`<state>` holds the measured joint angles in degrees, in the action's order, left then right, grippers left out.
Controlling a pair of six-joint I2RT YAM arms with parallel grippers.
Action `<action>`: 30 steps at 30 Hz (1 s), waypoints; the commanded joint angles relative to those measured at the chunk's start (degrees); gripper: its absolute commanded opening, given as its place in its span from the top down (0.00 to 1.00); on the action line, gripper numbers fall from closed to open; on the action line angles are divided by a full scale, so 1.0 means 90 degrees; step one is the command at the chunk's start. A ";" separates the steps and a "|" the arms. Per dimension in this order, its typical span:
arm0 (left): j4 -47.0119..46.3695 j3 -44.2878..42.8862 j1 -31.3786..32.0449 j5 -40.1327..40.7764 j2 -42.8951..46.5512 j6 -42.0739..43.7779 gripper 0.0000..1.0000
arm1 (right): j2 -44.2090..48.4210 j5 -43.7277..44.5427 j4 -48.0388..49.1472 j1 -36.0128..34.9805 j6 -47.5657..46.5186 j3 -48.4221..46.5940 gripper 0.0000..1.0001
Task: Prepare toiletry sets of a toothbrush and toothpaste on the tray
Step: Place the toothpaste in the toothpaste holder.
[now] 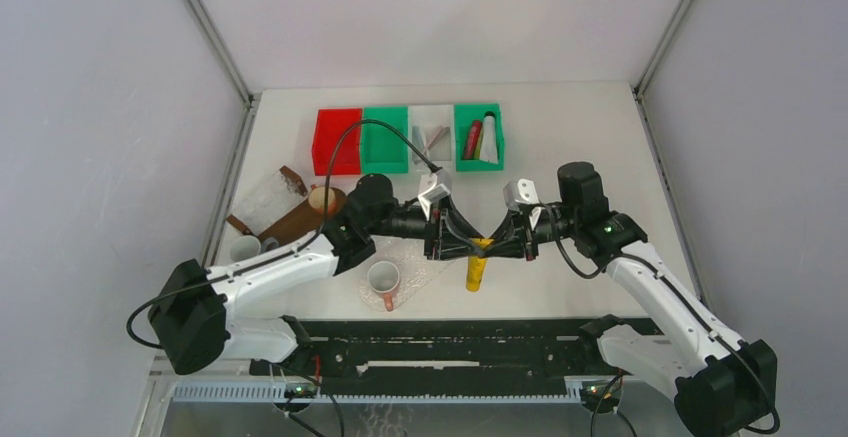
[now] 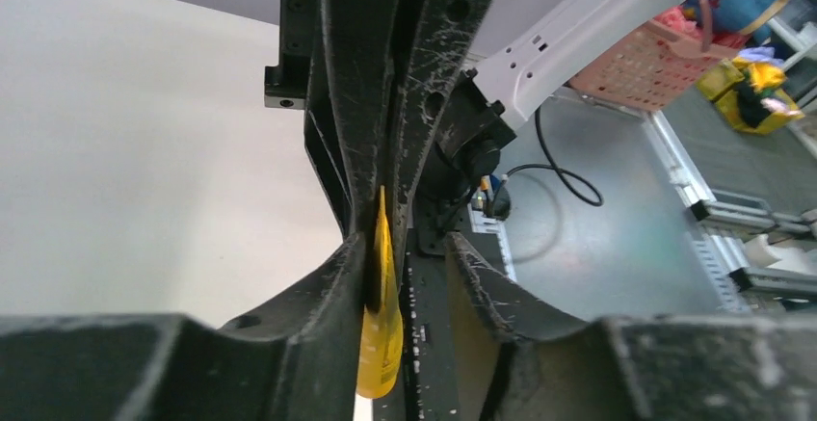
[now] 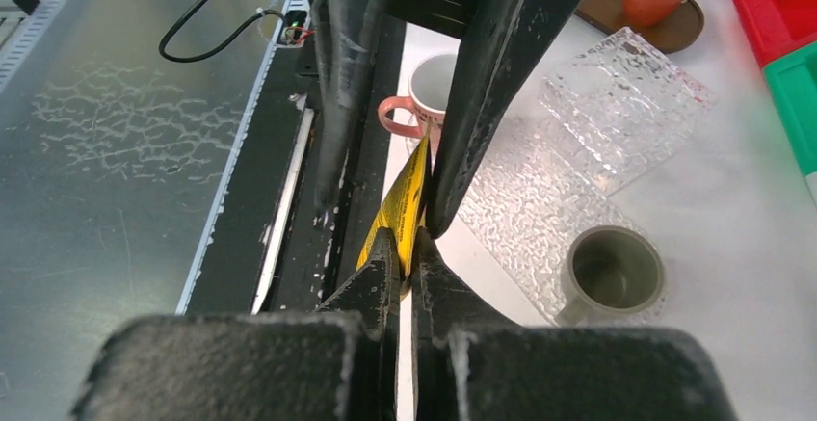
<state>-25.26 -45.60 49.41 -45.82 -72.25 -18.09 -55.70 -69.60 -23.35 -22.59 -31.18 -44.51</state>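
Observation:
A yellow toothpaste tube [image 1: 476, 272] hangs cap-down above the table's near middle, just right of the clear glass tray [image 1: 425, 269]. My right gripper [image 1: 492, 247] is shut on the tube's flat upper end [image 3: 405, 195]. From the other side, my left gripper [image 1: 468, 247] straddles the same tube [image 2: 382, 344]. One of its fingers [image 2: 328, 296] touches the tube, while the other one [image 2: 491, 296] stands apart from it. Pale toothbrushes [image 1: 432, 137] lie in a grey bin at the back.
Red [image 1: 337, 140] and green [image 1: 385, 139] bins line the back; a second green bin [image 1: 478, 137] holds more tubes. A pink-handled mug [image 1: 384, 282] stands on the glass tray. An orange cup [image 1: 322, 199] on a brown board and a grey mug [image 1: 243, 249] are left.

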 commanded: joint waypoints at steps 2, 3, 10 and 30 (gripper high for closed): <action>-0.0233 -0.0547 0.0115 -0.0517 -0.0253 -0.0170 0.71 | 0.0171 -0.0270 0.0030 0.0012 -0.0219 -0.0026 1.00; -0.0219 -0.0563 0.0116 -0.0555 -0.0274 -0.0177 0.75 | 0.0178 -0.0282 0.0027 0.0024 -0.0217 -0.0025 1.00; 0.0623 -0.0655 0.0117 -0.0432 -0.0112 0.0313 0.74 | 0.0220 -0.0369 -0.0015 0.0082 -0.0238 -0.0031 1.00; 0.1364 -0.0726 0.0116 -0.0447 0.0138 0.0626 0.89 | 0.0217 -0.0454 0.0000 0.0147 -0.0232 0.0042 1.00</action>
<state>-12.67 -49.15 50.02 -46.74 -72.18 -11.49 -54.81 -73.08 -25.67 -21.78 -32.08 -44.16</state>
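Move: Hanging from the closed fingers of the right hand, the toothpaste is already between the left hand's half-open fingers, nearest the outer one; its middle is roughly 4 cm below both hand points, with little offset sideways or forward. From the left hand, the pink mug stands about 18 cm to the left and 5 cm ahead, the grey mug some 17 cm ahead and 4 cm left, both about 18 cm lower. Closing its fingers from about half open to nearly shut, the left hand pinches the upper part of the toothpaste, after easing down about 1.5 cm and rolling some 5 degrees so its forward side lifts. The right hand draws back towards the base by about 1 cm and keeps its own shut grip on the toothpaste. ##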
